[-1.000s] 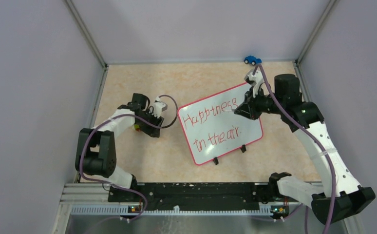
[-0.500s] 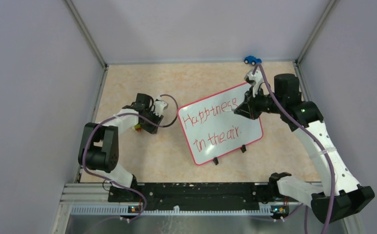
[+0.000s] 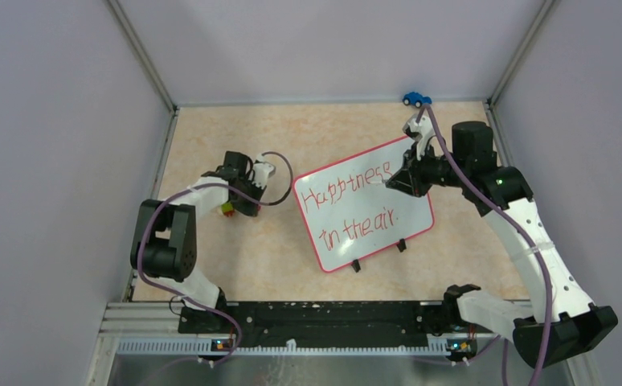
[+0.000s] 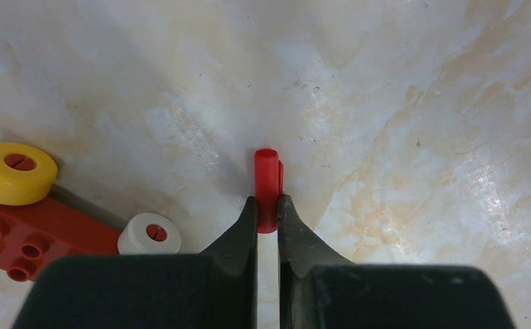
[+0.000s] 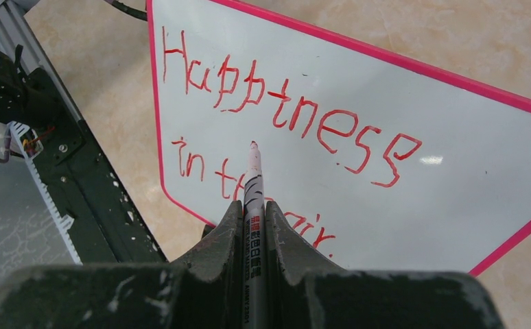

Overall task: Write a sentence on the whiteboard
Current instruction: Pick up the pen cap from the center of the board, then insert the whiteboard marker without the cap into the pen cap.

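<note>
The whiteboard (image 3: 408, 217) (image 5: 455, 205) stands tilted on two black feet at mid table. The sentence (image 3: 348, 186) (image 5: 290, 113), in red, reads "Happiness in the air." over two lines. My right gripper (image 3: 396, 182) (image 5: 252, 204) is at the board's upper right, shut on a white marker (image 5: 252, 181). The marker's tip points at the board between the two lines. Left of the board, my left gripper (image 3: 240, 207) (image 4: 267, 203) is down at the tabletop. It is shut on a small red cap (image 4: 267, 179), which sticks out past the fingertips.
A red toy brick (image 4: 22, 233) with a yellow wheel (image 4: 14, 173) and a white wheel (image 4: 149, 234) lies just left of my left fingers. A blue toy car (image 3: 415, 99) sits at the back wall. Grey walls enclose the table.
My left gripper has closed on the red cap and shifted slightly toward the back wall. The right arm, marker and whiteboard have not moved.
</note>
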`<state>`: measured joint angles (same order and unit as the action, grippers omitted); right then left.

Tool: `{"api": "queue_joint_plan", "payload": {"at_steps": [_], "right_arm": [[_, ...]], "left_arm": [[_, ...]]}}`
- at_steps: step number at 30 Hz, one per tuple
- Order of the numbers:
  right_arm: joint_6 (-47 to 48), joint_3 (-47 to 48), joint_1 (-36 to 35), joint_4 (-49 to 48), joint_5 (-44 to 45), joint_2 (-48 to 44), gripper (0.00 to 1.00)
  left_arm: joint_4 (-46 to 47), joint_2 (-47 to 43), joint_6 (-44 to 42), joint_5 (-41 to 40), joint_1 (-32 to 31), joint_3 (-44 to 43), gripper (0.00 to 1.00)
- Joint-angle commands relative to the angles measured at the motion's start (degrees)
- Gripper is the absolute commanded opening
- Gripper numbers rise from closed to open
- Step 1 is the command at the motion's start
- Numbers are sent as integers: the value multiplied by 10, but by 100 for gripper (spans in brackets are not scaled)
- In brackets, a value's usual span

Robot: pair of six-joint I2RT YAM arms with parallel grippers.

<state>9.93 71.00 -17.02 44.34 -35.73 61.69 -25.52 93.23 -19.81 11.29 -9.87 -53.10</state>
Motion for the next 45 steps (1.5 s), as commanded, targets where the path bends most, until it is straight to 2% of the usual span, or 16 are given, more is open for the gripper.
{"api": "queue_joint_plan", "payload": {"at_steps": [1,5,10,14,19,25,29,33,37,45], "right_arm": [[5,18,7,-15,-11,1,0],[-1,26,7,-15,-18,6,0],[-27,36,7,-31,-45,14,0],[-57,36,8,-54,-72,14,0],[-132,9,9,-110,-144,12,0],[-254,-51,18,-240,-245,11,0],[-312,-84,18,-307,-267,14,0],[-364,-107,18,-360,-278,17,0],[-390,-115,12,-383,-286,20,0],[-408,-125,-8,-397,-290,26,0]], "left_arm": [[-41,-22,6,13,11,-19,0],[-82,-68,2,42,40,-61,0],[-135,-134,-5,83,64,-174,0],[-188,-171,-84,195,59,-269,0],[-282,-174,-162,263,3,-378,0],[-410,-156,-221,318,-97,-474,0],[-465,-142,-235,368,-142,-481,0],[-484,-136,-228,374,-199,-463,0],[-460,-130,-182,336,-240,-446,0],[-407,-117,-114,281,-281,-421,0]]}}
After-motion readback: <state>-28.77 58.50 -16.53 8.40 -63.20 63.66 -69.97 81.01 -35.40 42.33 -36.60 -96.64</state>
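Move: About 33 cm to the left hand's right, 4 cm nearer the base and some 23 cm up is the uncapped pen tip, held by the right hand. The left fingers are already shut on the pen cap at the table. The toy car stands about 9 cm left and 4 cm ahead of the left hand; the whiteboard's middle lies some 30 cm to its right and 2 cm ahead. From the right hand, the cap is about 37 cm left, 8 cm ahead and 26 cm below. Lifting the pinched cap fast off the table, the left hand rises some 33 cm with a brief forward swing, then sweeps about 18 cm right and back towards the pen tip, sinking slightly, its wrist turning roughly 55 degrees clockwise. The right hand keeps its grip on the pen and comes about 6 cm left and a little up and back, tilting the pen from pointing down to nearly level. ##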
